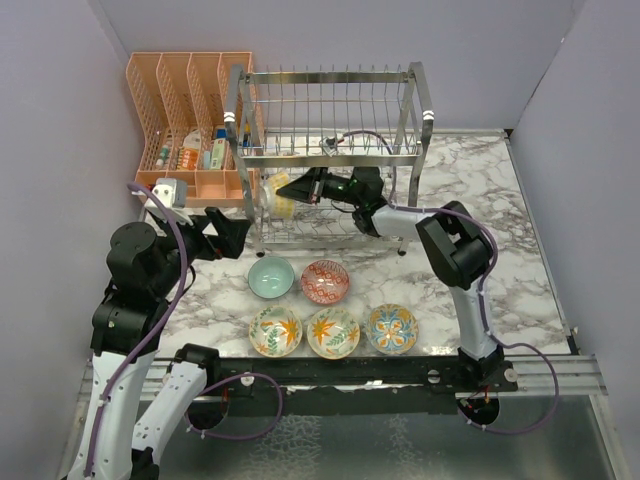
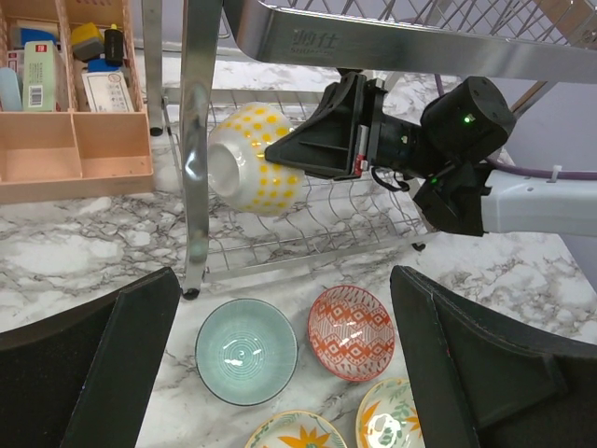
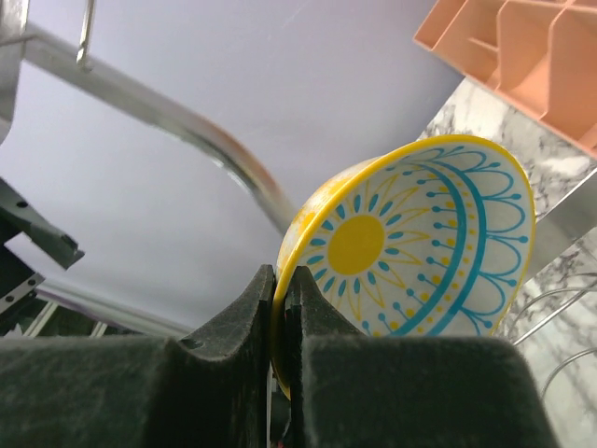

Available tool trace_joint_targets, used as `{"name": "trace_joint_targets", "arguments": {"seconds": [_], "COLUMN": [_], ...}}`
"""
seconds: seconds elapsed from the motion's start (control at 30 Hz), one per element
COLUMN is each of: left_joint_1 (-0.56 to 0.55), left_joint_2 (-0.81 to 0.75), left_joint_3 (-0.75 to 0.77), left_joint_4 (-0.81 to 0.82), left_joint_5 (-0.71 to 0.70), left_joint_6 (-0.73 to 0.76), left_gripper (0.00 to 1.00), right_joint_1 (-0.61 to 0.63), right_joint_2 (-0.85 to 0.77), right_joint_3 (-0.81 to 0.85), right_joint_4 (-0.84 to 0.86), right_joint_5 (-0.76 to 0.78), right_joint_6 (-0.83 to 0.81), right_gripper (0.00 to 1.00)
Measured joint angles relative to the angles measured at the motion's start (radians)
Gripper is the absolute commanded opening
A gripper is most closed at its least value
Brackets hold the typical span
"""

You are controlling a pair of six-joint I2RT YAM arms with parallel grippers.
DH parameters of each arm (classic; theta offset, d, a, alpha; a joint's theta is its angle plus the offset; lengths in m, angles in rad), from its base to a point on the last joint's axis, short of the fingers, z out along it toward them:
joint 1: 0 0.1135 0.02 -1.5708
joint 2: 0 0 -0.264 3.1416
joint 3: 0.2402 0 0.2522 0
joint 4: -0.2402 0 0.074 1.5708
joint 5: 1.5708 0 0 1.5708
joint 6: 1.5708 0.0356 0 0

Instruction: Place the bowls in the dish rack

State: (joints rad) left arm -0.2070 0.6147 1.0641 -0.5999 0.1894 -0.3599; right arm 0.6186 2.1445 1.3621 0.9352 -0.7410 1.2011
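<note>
My right gripper (image 1: 292,189) is shut on the rim of a yellow sun-pattern bowl (image 3: 410,238) and holds it on edge over the lower tier of the chrome dish rack (image 1: 330,150), at its left end. The same bowl, with its yellow-dotted outside, shows in the left wrist view (image 2: 250,166). My left gripper (image 1: 232,233) is open and empty, hovering left of the rack above the teal bowl (image 2: 245,350) and the red-patterned bowl (image 2: 352,331). Three floral bowls (image 1: 333,331) sit in a row nearer me.
A peach plastic organizer (image 1: 190,120) with small items stands left of the rack by the wall. The rack's shiny post (image 2: 201,140) is close in front of my left gripper. Walls enclose the marble table (image 1: 520,260) at back and sides.
</note>
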Motion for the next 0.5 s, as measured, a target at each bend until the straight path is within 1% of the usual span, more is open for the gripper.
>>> {"name": "trace_joint_targets", "arguments": {"seconds": [0.27,0.5], "left_joint_1": [0.000,0.000], "left_joint_2": [-0.001,-0.005], "left_joint_3": [-0.001,-0.014], "left_joint_4": [0.000,0.005], "left_joint_5": [0.002,0.002], "left_joint_6": [0.005,0.015], "left_gripper": [0.99,0.99], "right_joint_1": [-0.006,-0.012], "right_joint_2": [0.117,0.209], "right_joint_3": [0.108,0.253], "right_joint_4": [0.027,0.028], "right_joint_5": [0.085,0.169], "right_joint_6": [0.010,0.008], "right_gripper": [0.01,0.01]}}
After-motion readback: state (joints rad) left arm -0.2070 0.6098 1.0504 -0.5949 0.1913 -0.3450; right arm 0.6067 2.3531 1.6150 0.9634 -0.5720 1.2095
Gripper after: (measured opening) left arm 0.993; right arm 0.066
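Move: My right hand holds the yellow bowl by its rim, on edge inside the rack. Its place in the lower tier, near the left end, lies about 10 cm ahead, 2 cm left and 10 cm below. The front-left post is some 4 cm back and 9 cm left. On the table about 17 cm below, the green bowl is 12 cm back and 4 cm left, the red bowl 12 cm back and 10 cm right. From my left hand that place is roughly 28 cm ahead, 8 cm right and 24 cm down. I carry the yellow bowl deeper into the rack with my right hand, going forward about 7 cm and edging left, in under the upper tier towards the back of the lower one. I dip slightly before regaining most of that height, swing the wrist some 10 degrees clockwise, and keep the rim pinched between my shut fingers. ##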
